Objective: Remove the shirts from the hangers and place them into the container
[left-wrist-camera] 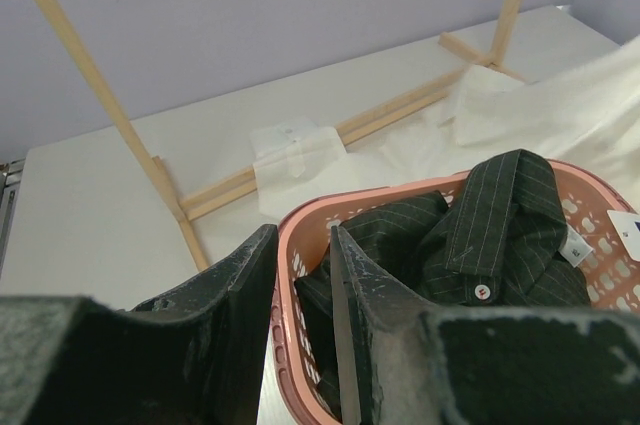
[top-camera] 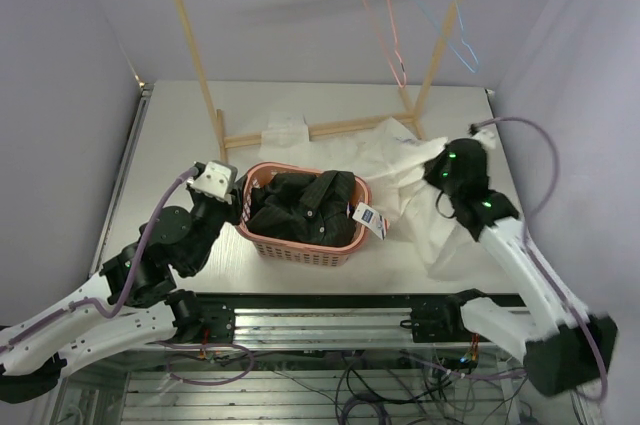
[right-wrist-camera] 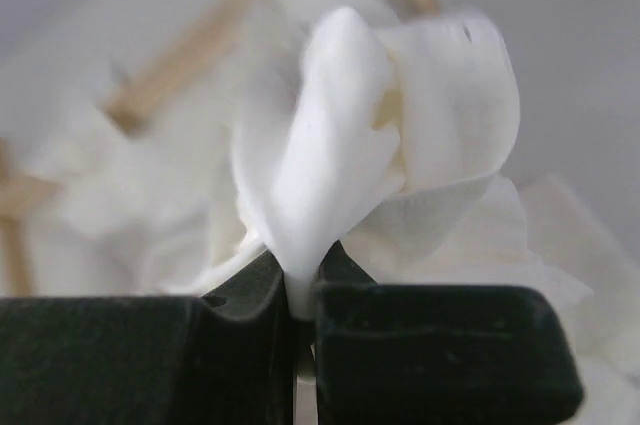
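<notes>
The salmon-pink container (top-camera: 300,250) sits mid-table with the dark pinstriped shirt (top-camera: 305,205) bunched inside, its white tag (top-camera: 368,217) hanging over the right rim. My left gripper (top-camera: 240,207) is part open around the container's left rim (left-wrist-camera: 290,245), one finger outside and one inside. The cream-white shirt (top-camera: 400,160) lies crumpled on the table right of the container. My right gripper (top-camera: 440,170) is shut on a raised fold of that shirt (right-wrist-camera: 340,125). The pink hanger (top-camera: 375,15) and the blue hanger (top-camera: 450,20) hang bare on the rack.
The wooden rack frame (top-camera: 195,55) stands at the back, its base bar (top-camera: 330,130) lying across the table behind the container. Part of the white shirt (left-wrist-camera: 295,150) drapes over that bar. The table's near edge meets a metal rail (top-camera: 320,320).
</notes>
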You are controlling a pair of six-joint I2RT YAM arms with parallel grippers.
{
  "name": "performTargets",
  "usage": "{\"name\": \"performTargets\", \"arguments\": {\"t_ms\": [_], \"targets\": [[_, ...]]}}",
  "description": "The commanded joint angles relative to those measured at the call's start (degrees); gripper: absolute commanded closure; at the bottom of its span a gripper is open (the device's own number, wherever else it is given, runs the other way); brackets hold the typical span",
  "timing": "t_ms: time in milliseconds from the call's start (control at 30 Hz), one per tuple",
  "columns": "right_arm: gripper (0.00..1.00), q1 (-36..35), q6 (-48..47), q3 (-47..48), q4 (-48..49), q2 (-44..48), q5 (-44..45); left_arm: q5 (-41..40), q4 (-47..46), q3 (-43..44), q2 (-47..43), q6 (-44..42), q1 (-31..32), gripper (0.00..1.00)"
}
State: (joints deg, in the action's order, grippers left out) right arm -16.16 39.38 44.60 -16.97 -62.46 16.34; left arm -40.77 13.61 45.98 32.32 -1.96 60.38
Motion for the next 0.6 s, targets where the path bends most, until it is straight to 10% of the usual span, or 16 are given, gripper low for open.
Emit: {"name": "performTargets", "arguments": {"t_ms": [0,567], "targets": [[1.00,0.26,-9.12,12.86,-8.24,14.66,4.02,1.10,0.16,0.19,0.66,1.00,-0.57,0.61],[1.00,0.25,-17.25,83.26,-32.47,-8.13,-33.70,1.09,-0.94,0.08,-3.30,1.96,-0.87,0.61]]}}
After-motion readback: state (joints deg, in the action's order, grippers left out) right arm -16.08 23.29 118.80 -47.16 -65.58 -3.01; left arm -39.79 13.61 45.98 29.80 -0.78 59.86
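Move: The right fingers already pinch the white shirt; the container with the dark shirt lies about 28 cm to their left, some 9 cm nearer the base, its middle about 9 cm lower. The empty pink hanger hangs roughly 20 cm ahead, 11 cm left and 20 cm above, the blue one about as far out and as high but only 2 cm left. From the left hand the container is about 11 cm right, 3 cm ahead and 26 cm below. Keeping its shut pinch on a gathered fold of the white shirt, the right hand hoists it fast, some 40 cm up, drawing back about 9 cm towards the base as it climbs. The wrist tips the fingers up by about 40 degrees, and near the end the hand swings a few centimetres left while turning counter-clockwise. ##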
